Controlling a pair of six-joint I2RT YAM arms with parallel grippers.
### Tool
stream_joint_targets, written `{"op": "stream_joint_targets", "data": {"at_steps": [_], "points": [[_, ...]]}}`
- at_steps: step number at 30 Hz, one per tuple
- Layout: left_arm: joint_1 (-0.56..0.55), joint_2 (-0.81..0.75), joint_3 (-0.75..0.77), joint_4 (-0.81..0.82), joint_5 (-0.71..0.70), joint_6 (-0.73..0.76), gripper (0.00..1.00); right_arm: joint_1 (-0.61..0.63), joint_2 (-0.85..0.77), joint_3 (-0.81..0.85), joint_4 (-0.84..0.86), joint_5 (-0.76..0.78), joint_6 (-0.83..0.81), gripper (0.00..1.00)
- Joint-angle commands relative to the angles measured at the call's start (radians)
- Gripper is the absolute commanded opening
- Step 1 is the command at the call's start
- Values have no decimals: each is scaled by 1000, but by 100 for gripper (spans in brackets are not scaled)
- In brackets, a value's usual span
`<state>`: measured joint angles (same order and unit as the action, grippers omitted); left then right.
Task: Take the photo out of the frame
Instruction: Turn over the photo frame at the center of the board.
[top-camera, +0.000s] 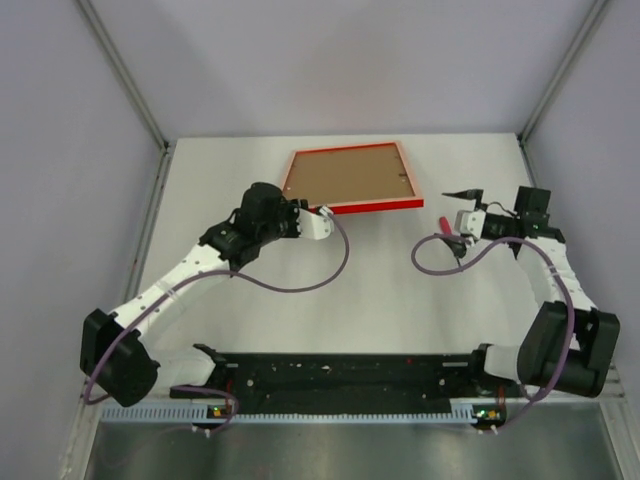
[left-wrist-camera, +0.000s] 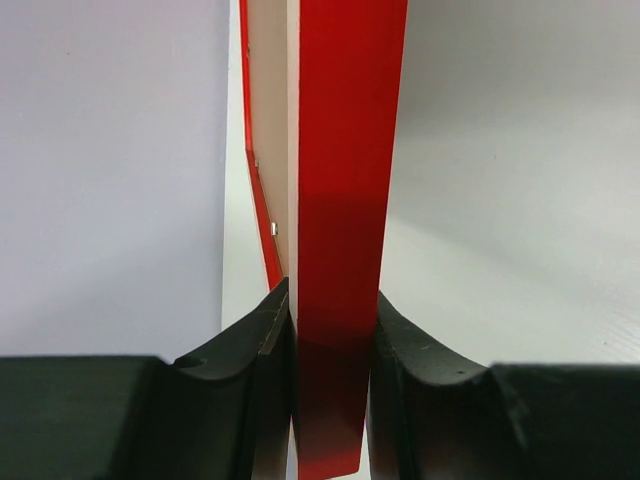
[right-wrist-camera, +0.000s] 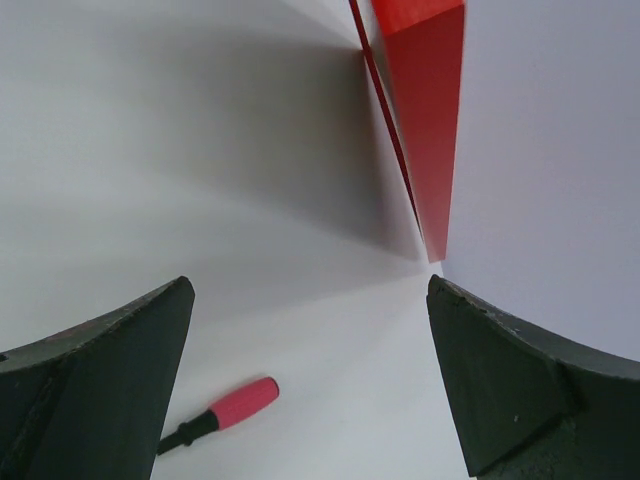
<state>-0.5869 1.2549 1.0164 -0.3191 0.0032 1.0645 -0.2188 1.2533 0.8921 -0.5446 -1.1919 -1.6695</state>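
Observation:
The red frame (top-camera: 348, 178) sits at the back middle of the table with its brown back facing up. My left gripper (top-camera: 322, 222) is shut on the frame's near red edge (left-wrist-camera: 345, 200), one finger on each face, as the left wrist view (left-wrist-camera: 333, 340) shows. The frame (right-wrist-camera: 425, 120) casts a broad shadow and looks tilted up off the table. The photo is hidden. My right gripper (top-camera: 462, 218) hovers right of the frame, open and empty (right-wrist-camera: 310, 380).
A small tool with a red handle (right-wrist-camera: 235, 405) and black shaft lies on the table under the right gripper (top-camera: 443, 222). Grey walls close in the table on the left, back and right.

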Motion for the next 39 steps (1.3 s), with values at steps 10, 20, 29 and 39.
{"op": "stream_joint_targets", "data": {"at_steps": [10, 20, 29, 39], "points": [[2, -29, 103, -74, 139, -136, 0, 41, 337, -84, 1498, -195, 1058, 99], [2, -37, 91, -78, 132, -136, 0, 165, 646, 76, 2226, -232, 1651, 93], [2, -40, 86, -86, 123, -146, 0, 294, 721, 137, 2263, -186, 1703, 74], [4, -14, 154, -104, 107, -167, 0, 302, 692, 117, 2266, -167, 1917, 17]]}}
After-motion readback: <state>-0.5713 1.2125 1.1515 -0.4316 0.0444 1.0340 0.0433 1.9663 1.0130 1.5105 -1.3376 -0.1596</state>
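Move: The left hand still holds the frame's near edge by its left end, with that edge raised off the table. The right hand is empty and wide open; the frame's right side, where it will grip, lies about 10 cm ahead, 10 cm to its left and about level. The screwdriver lies nearly straight below the right hand, some 15 cm down. From the left hand that right side is about 7 cm ahead and 23 cm to the right. The right hand first swings forward about 10 cm, open and rolling some 25 degrees so its left side rises, then turns left for about 11 cm, yawing slightly counter-clockwise, until its fingers straddle the frame's right side and pinch it between them. The left hand keeps its hold almost still meanwhile, then lifts its end about 5 cm at the last, while the right hand rises some 2 cm as its grip closes. ##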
